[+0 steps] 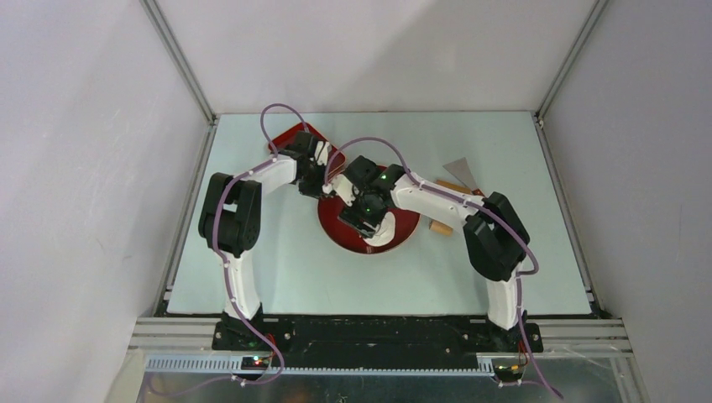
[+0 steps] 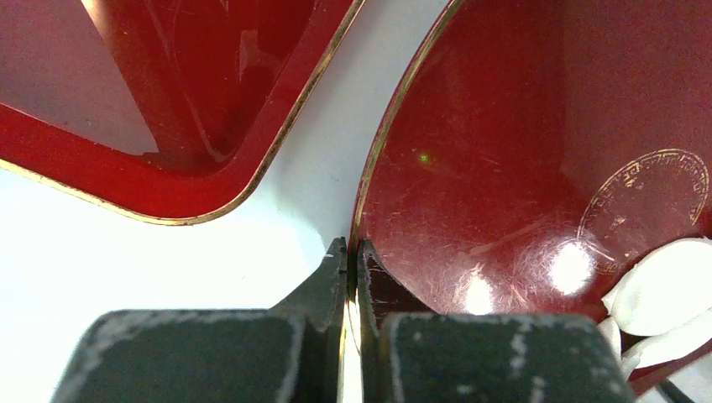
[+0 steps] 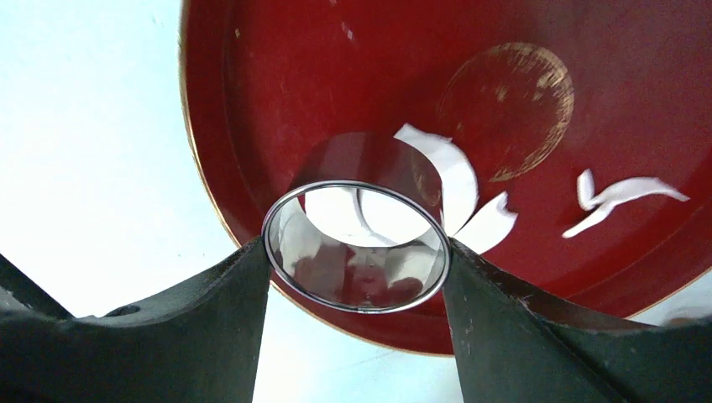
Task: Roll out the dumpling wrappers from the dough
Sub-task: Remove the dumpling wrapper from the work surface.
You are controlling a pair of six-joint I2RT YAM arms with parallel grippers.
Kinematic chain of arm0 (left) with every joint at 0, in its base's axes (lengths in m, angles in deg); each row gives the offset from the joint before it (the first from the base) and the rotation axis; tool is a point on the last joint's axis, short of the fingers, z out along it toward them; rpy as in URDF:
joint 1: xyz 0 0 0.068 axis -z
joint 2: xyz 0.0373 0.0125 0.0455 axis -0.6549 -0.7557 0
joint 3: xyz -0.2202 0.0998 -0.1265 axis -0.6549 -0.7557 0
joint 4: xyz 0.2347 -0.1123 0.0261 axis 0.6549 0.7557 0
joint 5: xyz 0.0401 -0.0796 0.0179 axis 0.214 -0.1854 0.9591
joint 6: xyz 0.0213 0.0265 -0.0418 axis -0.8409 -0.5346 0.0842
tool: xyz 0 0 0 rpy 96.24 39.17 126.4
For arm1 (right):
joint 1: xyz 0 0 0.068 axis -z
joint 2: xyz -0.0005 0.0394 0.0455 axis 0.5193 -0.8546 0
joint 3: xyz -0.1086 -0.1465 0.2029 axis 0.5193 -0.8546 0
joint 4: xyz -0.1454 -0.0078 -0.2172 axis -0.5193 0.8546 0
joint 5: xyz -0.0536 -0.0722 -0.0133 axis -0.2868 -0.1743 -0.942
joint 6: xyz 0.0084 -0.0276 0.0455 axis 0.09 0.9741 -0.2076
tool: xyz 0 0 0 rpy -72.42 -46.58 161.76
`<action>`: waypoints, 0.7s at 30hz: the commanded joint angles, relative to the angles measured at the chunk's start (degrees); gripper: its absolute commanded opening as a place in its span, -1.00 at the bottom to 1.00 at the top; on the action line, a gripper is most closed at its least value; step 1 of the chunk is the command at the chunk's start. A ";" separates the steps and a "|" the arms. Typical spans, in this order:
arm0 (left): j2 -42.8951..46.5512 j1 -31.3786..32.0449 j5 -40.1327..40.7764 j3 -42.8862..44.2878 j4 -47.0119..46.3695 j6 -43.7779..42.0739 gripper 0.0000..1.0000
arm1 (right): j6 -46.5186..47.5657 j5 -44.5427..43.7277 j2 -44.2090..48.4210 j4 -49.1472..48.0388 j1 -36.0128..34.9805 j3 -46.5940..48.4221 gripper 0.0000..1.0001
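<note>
A round red plate lies mid-table. My left gripper is shut on its gold-edged rim, at the plate's back left. My right gripper is shut on a shiny metal ring cutter, which stands on the plate near its edge. White dough shows through the ring; I cannot tell if it is a round dumpling wrapper. Ragged white dough scraps lie just beyond the ring, and a thin one lies farther right. In the top view the dough peeks out under the right wrist.
A square red tray sits just behind and left of the plate, a narrow strip of table between them. To the right of the plate lie a metal scraper and a wooden piece. Frame posts and walls bound the table.
</note>
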 commanded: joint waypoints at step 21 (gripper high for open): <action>2.26 -0.19 0.87 -0.50 0.12 -0.57 -1.00 | 2.21 -7.66 3.40 9.41 7.19 0.91 0.07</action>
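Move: The cut wrapper lies on the round tray some 6 cm below the right hand, which holds the ring cutter, and about 2 cm to its right, with dough scraps hugging it. A loose forked scrap sits 9 cm ahead and 5 cm right of that hand. The rolling pin is on the table about 19 cm right and 5 cm ahead of it. From the left hand, the wrapper is about 14 cm right and 8 cm back. The ring cutter, still gripped in the right hand, rises about 3 cm off over the tray while going left and slightly forward, with a tilt of some 10 degrees. It then turns back and swings about 7 cm right, away from the wrapper towards the tray's right rim, sinking a little as the tilt is undone. The left hand keeps its pinch on the tray rim. ##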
